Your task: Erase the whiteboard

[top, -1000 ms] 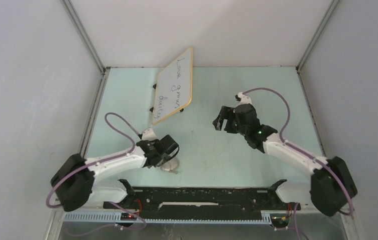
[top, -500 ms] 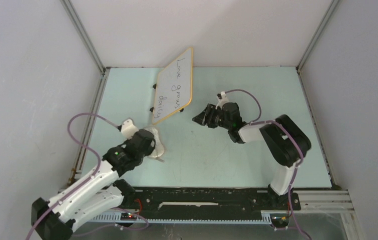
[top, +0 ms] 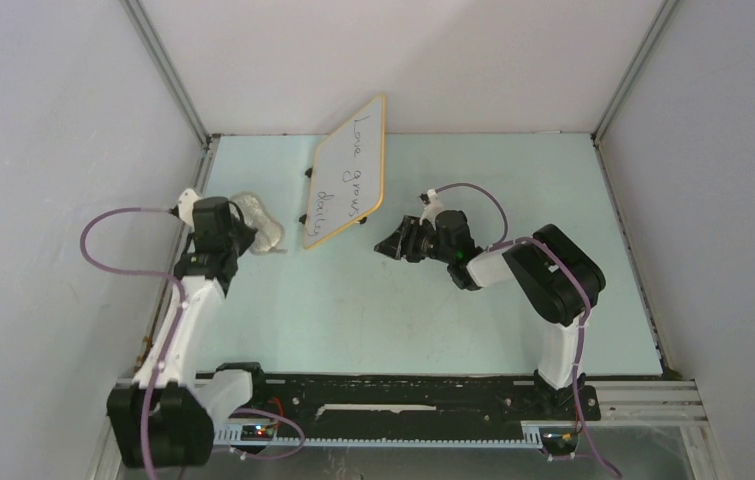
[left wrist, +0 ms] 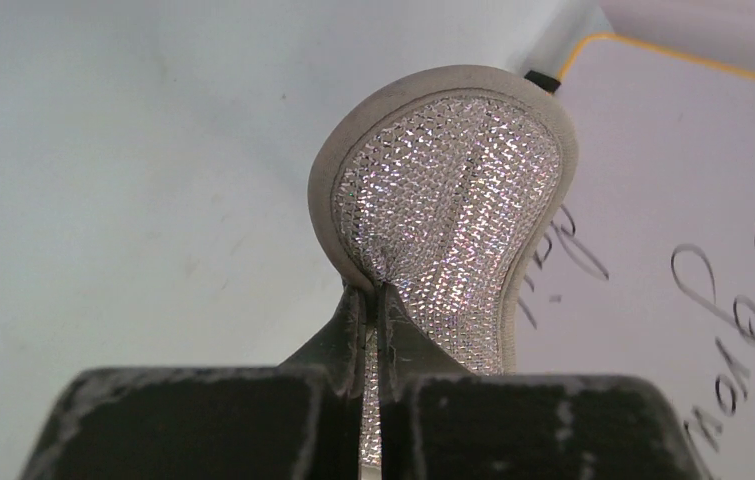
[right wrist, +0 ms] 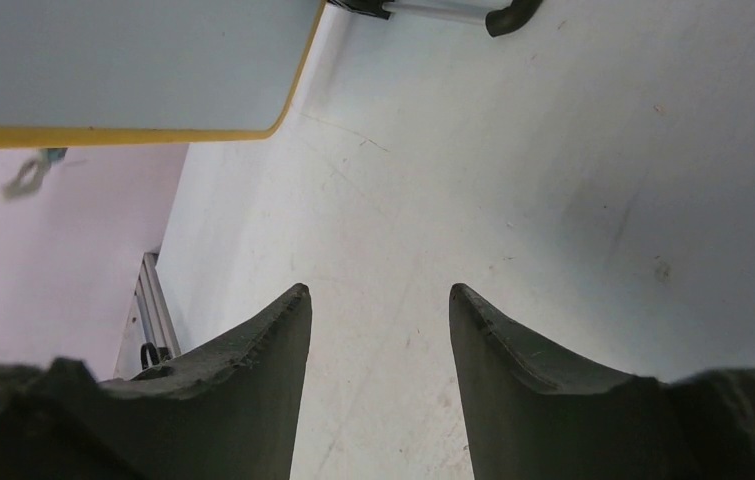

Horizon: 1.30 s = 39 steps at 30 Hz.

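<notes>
The whiteboard point(top: 346, 170) stands tilted at the back of the table, tan-orange framed, with dark handwriting on it. My left gripper point(top: 244, 235) is shut on the near edge of a grey oval cloth pad point(top: 259, 226), just left of the board's lower end. In the left wrist view the pad point(left wrist: 448, 190) shows its glittery mesh face above the gripper point(left wrist: 374, 300), with the whiteboard point(left wrist: 683, 230) right behind it. My right gripper point(top: 390, 245) is open and empty, a little right of the board. Its wrist view shows the gripper point(right wrist: 378, 295) over bare table and the whiteboard point(right wrist: 123, 60) at the top left.
White enclosure walls and metal corner posts point(top: 168, 75) close in the pale green table point(top: 403, 320). The board's black feet point(top: 305, 218) rest on the table. A black rail point(top: 403, 395) runs along the near edge between the arm bases.
My left arm swung from the front of the table to the back left, carrying the pad up beside the board. My right arm slid left toward the board and its jaws narrowed.
</notes>
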Tool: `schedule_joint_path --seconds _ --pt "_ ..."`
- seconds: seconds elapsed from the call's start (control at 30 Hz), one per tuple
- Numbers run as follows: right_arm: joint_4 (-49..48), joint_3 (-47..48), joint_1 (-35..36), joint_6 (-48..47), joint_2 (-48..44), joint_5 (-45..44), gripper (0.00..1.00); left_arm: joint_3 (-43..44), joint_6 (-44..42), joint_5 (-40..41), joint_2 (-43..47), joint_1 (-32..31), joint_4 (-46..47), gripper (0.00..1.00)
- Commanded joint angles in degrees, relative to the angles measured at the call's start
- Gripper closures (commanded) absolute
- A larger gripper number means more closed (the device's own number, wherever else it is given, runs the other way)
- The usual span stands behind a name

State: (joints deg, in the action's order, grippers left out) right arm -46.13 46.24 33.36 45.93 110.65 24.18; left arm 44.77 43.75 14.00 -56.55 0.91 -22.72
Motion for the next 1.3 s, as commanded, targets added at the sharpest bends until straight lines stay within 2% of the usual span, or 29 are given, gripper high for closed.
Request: schedule_joint_path --seconds 0.0,0.07,0.13,0.23,0.43,0.6,0.7,1.0,1.27 --pt "0.3 0.9 -0.1 -3.1 -2.7 -0.5 0.45 6.2 2.5 -7.2 -10.2 4.3 13.1 1.00" --pt "-0.8 0.4 -0.2 -3.3 -3.1 -0.3 0.45 7.4 3.5 -6.4 -16.0 4.6 17.1 1.00" --pt "-2.2 -0.2 -0.3 -3.3 -3.4 0.1 0.45 7.3 5.9 -7.5 -21.1 4.6 25.8 1.00" --pt "-3.7 -0.8 -0.6 -3.5 -3.8 0.6 0.45 9.4 8.4 -9.2 -29.0 4.3 34.0 1.00" --pt "-5.8 -1.5 -2.4 -2.4 -3.8 1.5 0.45 15.1 14.6 -10.0 -42.7 3.9 42.6 1.00" --pt "-8.3 -1.6 -3.5 -0.7 -3.1 3.0 0.45 17.2 22.6 -18.8 -53.1 3.5 53.4 1.00" --pt "-8.5 -1.6 -3.6 -0.7 -3.2 3.3 0.45 16.1 25.5 -21.2 -56.4 3.2 59.7 1.00" --pt "-9.5 -2.1 -3.7 -0.3 -3.0 3.6 0.45 16.2 31.0 -25.5 -62.0 2.9 61.4 1.00" --pt "-10.9 -3.3 -4.2 -0.1 -3.4 3.2 0.45 12.2 35.1 -26.4 -63.4 2.1 65.9 1.00"
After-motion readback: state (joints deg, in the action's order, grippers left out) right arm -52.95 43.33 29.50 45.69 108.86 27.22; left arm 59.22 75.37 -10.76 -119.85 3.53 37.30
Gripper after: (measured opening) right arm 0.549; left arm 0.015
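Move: The whiteboard leans with its low edge on the left. Its middle is about 21 cm ahead of my left hand, 16 cm to the right and 7 cm below. Its near low corner is only some 6 cm ahead, 8 cm right and 15 cm down. The sponge I hold reaches about 3 cm ahead and 2 cm right of my fingers. From my right hand the whiteboard's middle lies roughly 19 cm ahead, 10 cm left and slightly higher. Keeping the sponge pinched in shut fingers, I swing my left hand forward about 22 cm beside the whiteboard's low left edge while sinking 12 cm. The forward reach dies out late, and I ease some 6 cm right, towards the writing side. I roll the hand nearly 40 degrees, left side down, and tip the fingers up a little. My right hand, open and empty, lifts and drifts right about 2 cm each. ##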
